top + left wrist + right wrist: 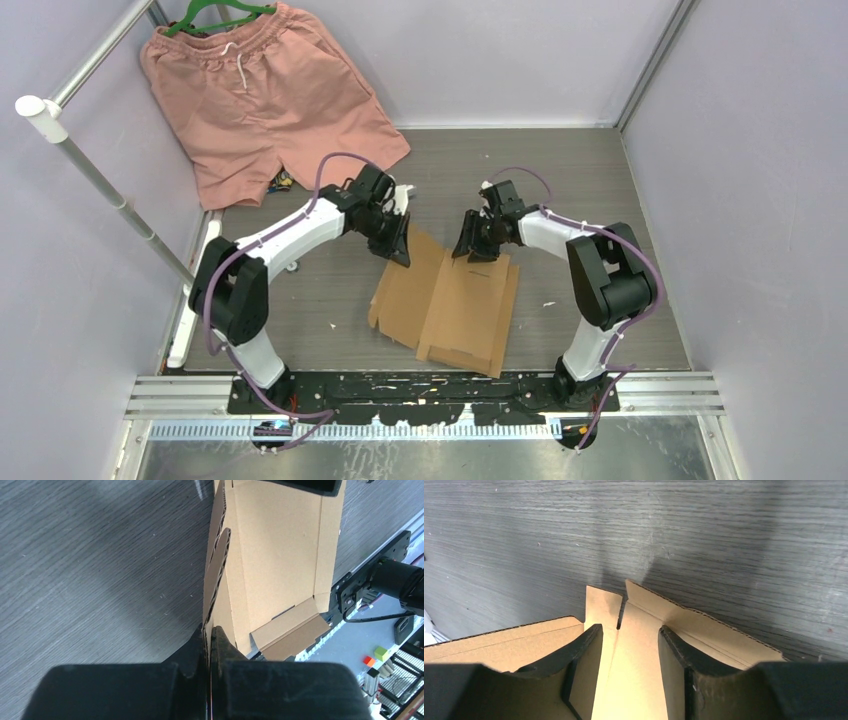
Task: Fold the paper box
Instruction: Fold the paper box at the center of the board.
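The paper box (450, 305) is a flat brown corrugated sheet with notched flaps, lying on the dark table between the two arms. My left gripper (400, 247) is shut on the sheet's far left edge; in the left wrist view the jaws (207, 632) pinch a raised flap edge-on, and the rest of the box (280, 555) stretches away to the right. My right gripper (476, 245) hovers at the middle of the sheet's far edge. In the right wrist view it (630, 630) stands open, fingers (674, 650) apart over a notched flap (639, 645), gripping nothing.
Salmon-pink shorts (265, 90) on a green hanger lie at the back left, partly on the table. A slanted metal pole (100, 180) runs along the left side. Purple walls close in the back and both sides. The arms' base rail (420, 390) spans the near edge.
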{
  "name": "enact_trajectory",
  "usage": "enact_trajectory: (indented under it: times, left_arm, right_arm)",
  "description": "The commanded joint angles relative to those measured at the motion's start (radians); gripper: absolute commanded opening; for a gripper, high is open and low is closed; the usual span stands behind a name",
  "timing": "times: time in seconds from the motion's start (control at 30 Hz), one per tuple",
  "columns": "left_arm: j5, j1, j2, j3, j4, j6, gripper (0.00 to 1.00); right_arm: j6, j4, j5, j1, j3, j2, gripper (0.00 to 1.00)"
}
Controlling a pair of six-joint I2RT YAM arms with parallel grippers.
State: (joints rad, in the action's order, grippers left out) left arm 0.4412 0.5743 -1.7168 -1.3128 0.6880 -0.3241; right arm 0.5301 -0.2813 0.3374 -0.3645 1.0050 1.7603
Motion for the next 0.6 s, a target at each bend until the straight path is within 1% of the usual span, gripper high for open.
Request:
enact_trajectory:
  times: [0.0,0.13,0.3,0.37,0.57]
  left_arm:
    - [-0.015,-0.016,0.066,-0.045,-0.002,0.07,0.0]
    - [0.022,-0.019,0.084,-0.038,-0.019,0.079,0.0]
    - [0.102,-0.044,0.074,-0.06,-0.015,0.091,0.0]
    - [0.137,-0.049,0.057,-0.098,0.006,0.105,0.0]
    - [0.235,-0.065,-0.024,-0.276,0.149,0.183,0.0]
  right_arm:
    - [-0.01,-0.039,0.034,0.023,0.065,-0.014,0.5]
    - [-0.009,0.018,0.134,0.026,0.076,-0.016,0.53]
    - [-0.078,0.069,0.213,0.024,0.082,-0.029,0.52]
    - [-0.108,0.079,0.212,0.025,0.075,-0.044,0.51]
    - [-0.18,0.083,0.179,0.024,0.067,-0.092,0.5]
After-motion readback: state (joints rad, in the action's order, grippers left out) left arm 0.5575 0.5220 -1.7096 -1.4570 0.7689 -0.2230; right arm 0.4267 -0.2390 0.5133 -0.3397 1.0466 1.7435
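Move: At the tips of the left fingers, the far upper edge of the raised lid panel is already pinched; the box body's middle lies about 12 cm to the right, 12 cm back and 9 cm lower. The crease between them is 6 cm right, 8 cm back and 10 cm down, the near end flap 10 cm right and 21 cm back. From the right hand, the body's middle is some 13 cm back, 1 cm left and 2 cm below, its crease 8 cm left and 9 cm back. Raising the pinched lid panel, the left hand goes up about 5 cm, slowly and then faster, easing forward near the end while its grip stays shut. Alongside, the right hand climbs some 3.5 cm and drifts left towards the crease over the body's far end, rolling its left side up and turning counter-clockwise, fingers still half open; whether they bear on the cardboard can't be seen. ##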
